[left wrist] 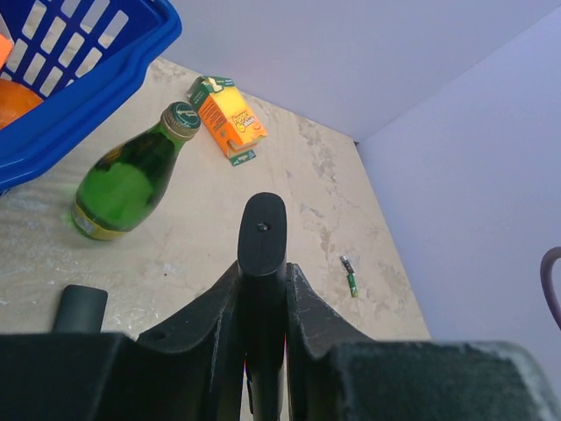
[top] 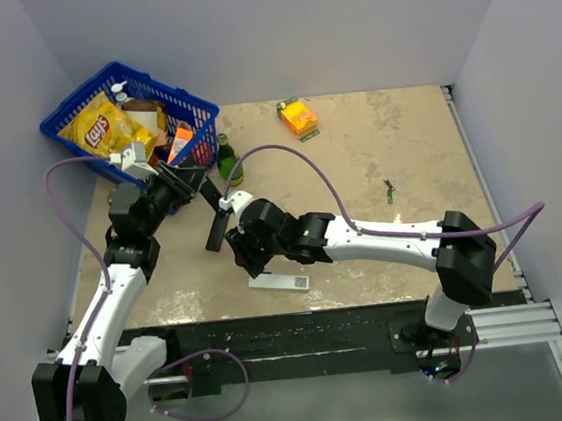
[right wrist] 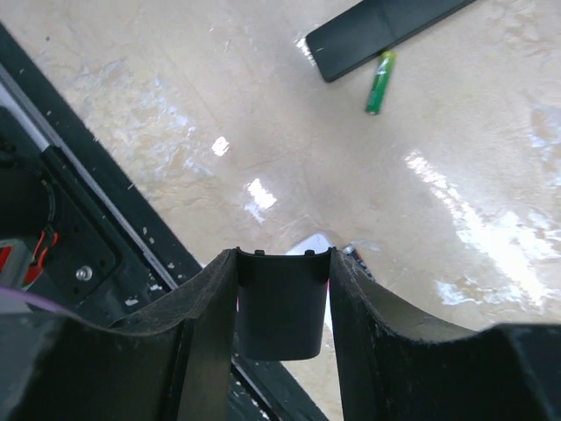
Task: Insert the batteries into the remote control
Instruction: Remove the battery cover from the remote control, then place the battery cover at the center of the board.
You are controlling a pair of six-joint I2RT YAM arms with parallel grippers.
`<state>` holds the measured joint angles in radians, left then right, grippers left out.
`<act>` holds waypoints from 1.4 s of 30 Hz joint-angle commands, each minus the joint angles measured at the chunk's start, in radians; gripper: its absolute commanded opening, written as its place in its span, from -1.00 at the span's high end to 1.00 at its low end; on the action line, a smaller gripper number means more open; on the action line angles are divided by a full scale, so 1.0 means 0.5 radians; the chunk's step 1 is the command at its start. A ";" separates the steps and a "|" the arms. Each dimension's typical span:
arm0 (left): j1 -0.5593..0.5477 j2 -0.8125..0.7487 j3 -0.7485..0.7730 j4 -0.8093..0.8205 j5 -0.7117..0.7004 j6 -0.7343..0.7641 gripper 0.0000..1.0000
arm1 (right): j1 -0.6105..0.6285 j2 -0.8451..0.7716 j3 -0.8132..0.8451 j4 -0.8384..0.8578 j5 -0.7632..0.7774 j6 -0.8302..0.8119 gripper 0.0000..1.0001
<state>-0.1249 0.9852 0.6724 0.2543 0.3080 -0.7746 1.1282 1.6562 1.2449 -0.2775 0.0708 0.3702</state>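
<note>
My left gripper (left wrist: 263, 267) is shut on the black remote control (left wrist: 262, 230), whose rounded end sticks out past the fingers. In the top view it (top: 209, 190) hovers beside the basket. My right gripper (right wrist: 280, 259) is shut on a short black curved cover (right wrist: 279, 307) and sits just right of it (top: 245, 254). Two batteries lie end to end on the right of the table. Another battery (right wrist: 379, 82) lies beside the end of a flat black bar (right wrist: 377, 31) (top: 216, 232). I cannot tell how that bar relates to the held remote.
A green glass bottle (left wrist: 127, 180) (top: 225, 159) stands by the blue basket (top: 60, 118) of snacks at the back left. An orange box (top: 297, 117) lies at the back. A flat white remote (top: 279, 283) lies near the front rail (top: 304, 334).
</note>
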 commanded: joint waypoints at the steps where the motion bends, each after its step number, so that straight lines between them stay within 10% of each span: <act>1: 0.001 -0.013 0.033 0.115 0.019 0.018 1.00 | -0.020 -0.042 0.161 -0.098 0.232 -0.022 0.66; 18: 0.001 -0.166 0.149 -0.002 0.249 0.414 1.00 | -0.881 -0.380 -0.541 -0.384 0.325 0.125 0.71; 31: 0.001 -0.418 0.024 -0.254 0.323 0.696 1.00 | -0.971 -0.021 -0.609 -0.276 0.313 0.094 0.67; 42: 0.001 -0.400 0.005 -0.226 0.353 0.690 1.00 | -0.971 -0.011 -0.628 -0.264 0.297 0.088 0.01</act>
<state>-0.1249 0.7876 0.6739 0.1074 0.4683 -0.4515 0.6456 1.6577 0.9409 -0.4259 0.2180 0.4152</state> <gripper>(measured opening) 0.238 0.463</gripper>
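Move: The right hand holds the battery cover; its goal, a bare patch of table, lies about 23 cm right, 9 ahead and 13 below. The nearer loose battery is roughly 15 ahead and 10 right, the other 20 ahead and 5 right, the white box 3 back and 4 right, all some 14 below. From the left hand, holding the remote control, that patch is about 35 cm right, 10 back and 26 below. Right hand carries the cover 23 cm right, down and forward to open table; left draws back 5 cm. ##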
